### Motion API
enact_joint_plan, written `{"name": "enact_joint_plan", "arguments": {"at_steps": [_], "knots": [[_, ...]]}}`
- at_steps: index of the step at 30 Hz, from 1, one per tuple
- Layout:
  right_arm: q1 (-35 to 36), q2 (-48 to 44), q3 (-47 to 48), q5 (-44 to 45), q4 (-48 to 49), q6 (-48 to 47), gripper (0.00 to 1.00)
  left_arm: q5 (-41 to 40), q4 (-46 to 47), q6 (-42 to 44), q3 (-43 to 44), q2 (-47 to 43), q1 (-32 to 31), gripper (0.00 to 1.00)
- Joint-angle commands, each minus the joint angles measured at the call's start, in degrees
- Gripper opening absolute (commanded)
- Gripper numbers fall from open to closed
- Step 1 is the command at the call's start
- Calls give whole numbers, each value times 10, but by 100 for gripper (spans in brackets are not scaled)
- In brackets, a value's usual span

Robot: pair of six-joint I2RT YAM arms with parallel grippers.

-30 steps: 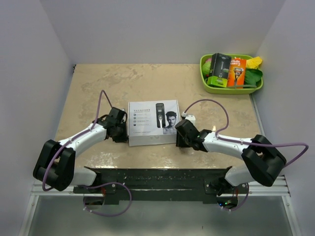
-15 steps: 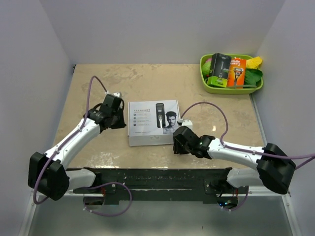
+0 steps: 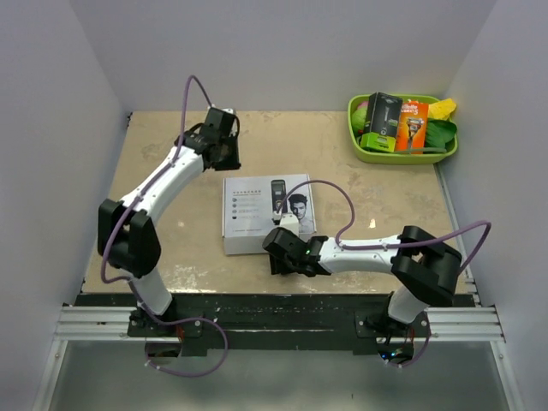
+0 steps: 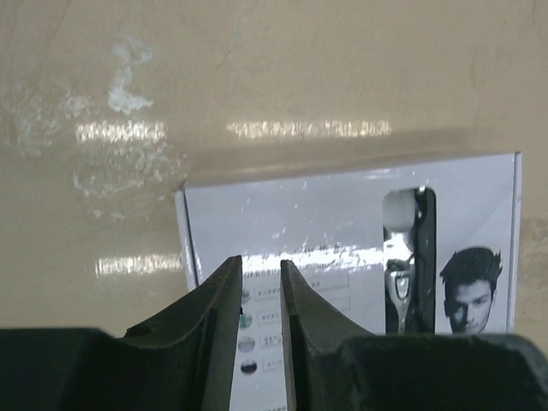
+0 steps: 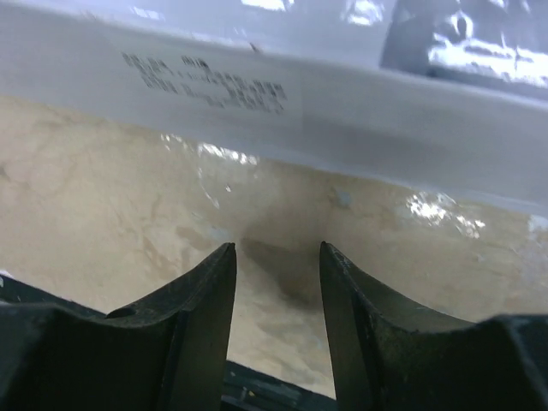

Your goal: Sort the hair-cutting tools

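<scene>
No loose clipper, comb attachment, cord or small bit is in view. A closed white flat box lies mid-table, with a picture of a black-and-silver clipper and a man's head on its lid. My left gripper hovers just beyond the box's far left corner. In the left wrist view the left gripper points down at the lid, its jaws a narrow gap apart and empty. My right gripper is low at the box's near edge. The right gripper is open and empty, beside the box's side wall.
A green tray stands at the far right corner. It holds a black-and-green package, an orange packaged razor and green and yellow items. White walls close in the left, back and right. The black rail runs along the near edge.
My left arm has swung from the box's left side up to its far left corner. My right gripper has slid left along the box's near edge. The box has stayed put.
</scene>
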Motion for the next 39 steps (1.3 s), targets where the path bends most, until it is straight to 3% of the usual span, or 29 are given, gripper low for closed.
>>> {"name": "enact_joint_plan", "arguments": {"at_steps": [1,10,16,20,26,35,39], "knots": [[3,34,20,41,13,37,48,22,-4,27,120,104,7,30],[5,90,41,42,29,47,49,55,3,33,279,292,7,33],[6,120,55,56,34,52,49,78,5,32,303,376,4,33],[5,159,78,76,19,65,49,81,23,39,249,380,-2,31],[-2,191,108,125,-4,75,50,88,65,43,97,316,-10,29],[-61,190,75,143,23,58,50,93,103,30,-39,235,-35,27],[-84,197,66,142,34,49,50,89,108,23,-60,225,-41,26]]}}
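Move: The closed clipper box lies between the hands, its middle about 5 cm back and 10 cm to the right of the left gripper and 14 cm below it; its far side runs some 6 cm ahead of that hand. From the right gripper, low in front of the box, the box's middle is about 15 cm ahead, 2 cm left and 2 cm up, with the near side roughly 5 cm ahead. Bring the left gripper out past the box's far edge and down about 15 cm, bearing right as it goes, then draw it back some 3 cm against the far side. Meanwhile slide the right gripper level along the table, about 6 cm forward and as far left, turning slightly clockwise, until its half-open fingers meet the near side. Keep both fingertips braced on the box. ##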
